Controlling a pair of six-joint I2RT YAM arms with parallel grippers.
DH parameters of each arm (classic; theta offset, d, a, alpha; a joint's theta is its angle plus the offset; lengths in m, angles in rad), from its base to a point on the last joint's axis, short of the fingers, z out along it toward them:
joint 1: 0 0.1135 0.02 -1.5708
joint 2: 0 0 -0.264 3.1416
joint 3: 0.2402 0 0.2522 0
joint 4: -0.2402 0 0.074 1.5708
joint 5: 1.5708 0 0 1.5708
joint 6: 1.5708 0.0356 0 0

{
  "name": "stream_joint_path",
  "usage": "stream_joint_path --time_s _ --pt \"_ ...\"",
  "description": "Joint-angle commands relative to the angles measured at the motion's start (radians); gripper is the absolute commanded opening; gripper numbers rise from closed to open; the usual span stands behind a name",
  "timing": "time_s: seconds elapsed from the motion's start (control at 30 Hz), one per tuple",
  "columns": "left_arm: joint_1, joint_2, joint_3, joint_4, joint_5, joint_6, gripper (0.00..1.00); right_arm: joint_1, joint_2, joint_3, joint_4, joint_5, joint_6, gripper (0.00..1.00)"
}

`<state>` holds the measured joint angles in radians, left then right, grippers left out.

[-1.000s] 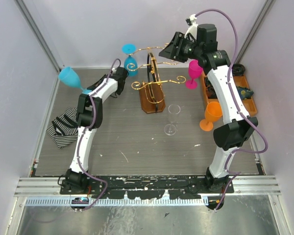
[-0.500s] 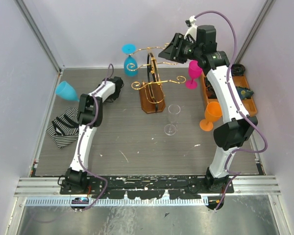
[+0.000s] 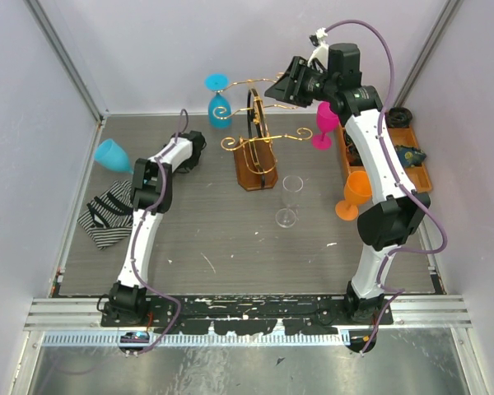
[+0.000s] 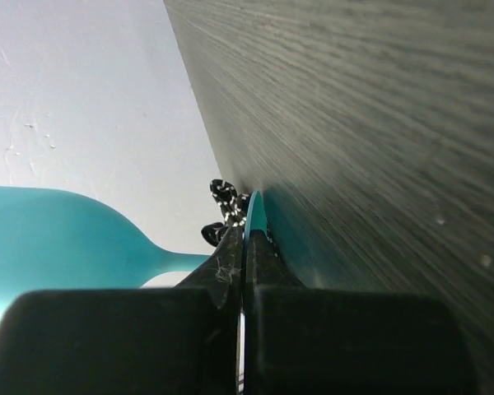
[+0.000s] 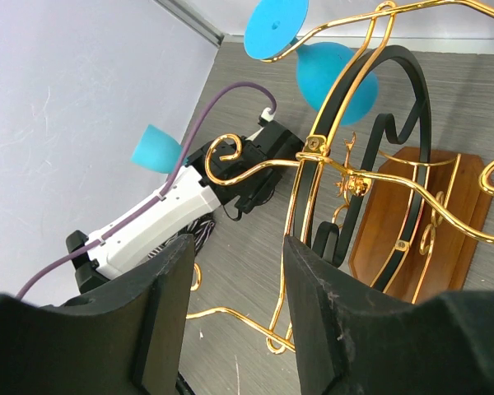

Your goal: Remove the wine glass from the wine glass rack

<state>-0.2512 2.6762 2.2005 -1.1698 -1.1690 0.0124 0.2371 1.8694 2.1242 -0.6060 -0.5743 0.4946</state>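
Observation:
The wine glass rack (image 3: 255,140) is gold wire on a brown wooden base, mid-table. A blue wine glass (image 3: 219,105) hangs upside down from its far-left arm, also seen in the right wrist view as the blue wine glass (image 5: 337,76). My right gripper (image 3: 273,89) hovers open at the rack's top right; in its wrist view the gripper (image 5: 235,317) has gold wire beyond its fingers. My left gripper (image 4: 247,239) is shut on the thin foot of a teal wine glass (image 3: 111,154), upright at the table's left edge with its foot close to the surface.
A clear glass (image 3: 290,197) stands in front of the rack. A pink glass (image 3: 323,123) and an orange glass (image 3: 354,193) stand by the orange-brown tray (image 3: 418,177) at the right. A striped cloth (image 3: 105,216) lies at the left.
My left gripper has carried the teal glass down and towards me along the left wall. My right gripper has barely moved at the rack's top.

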Motion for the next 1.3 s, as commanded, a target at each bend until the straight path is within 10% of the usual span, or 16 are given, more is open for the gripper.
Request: stream_joint_path --time_s 0.0,0.7,1.27 --pt "0.0 0.041 0.056 -0.011 0.036 -0.047 0.0 -0.002 -0.018 0.019 0.047 -0.017 0.003 0.53" --pt "-0.03 0.048 0.107 0.068 0.132 -0.068 0.06 -0.002 -0.007 0.02 0.049 -0.025 0.008 0.52" --pt "-0.057 0.009 0.038 0.147 0.216 -0.075 0.3 -0.003 -0.013 0.009 0.047 -0.024 0.002 0.52"
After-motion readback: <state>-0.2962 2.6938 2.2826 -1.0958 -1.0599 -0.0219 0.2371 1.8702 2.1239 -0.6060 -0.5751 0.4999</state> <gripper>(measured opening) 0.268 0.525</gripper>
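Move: The blue wine glass is already held by the edge of its foot in the left hand; its middle is about 5 cm to the hand's left, level with it front to back, and 8 cm above, bowl leaning outward. The striped cloth lies roughly 15 cm back and 8 cm left, just below. The last hanging glass is about 25 cm right, 8 cm forward and 18 cm above. From the right hand, the blue wine glass lies some 57 cm left and 27 cm below, level fore and aft. Rightward and a little forward, some 4 cm and 2.5 cm, the left hand eases the blue wine glass's foot along low over the table, slow at first, then sinks about 1 cm. The wrist tilts roughly 10 degrees, while in the second half the shut fingers part to about a quarter open, leaving the foot between them. ##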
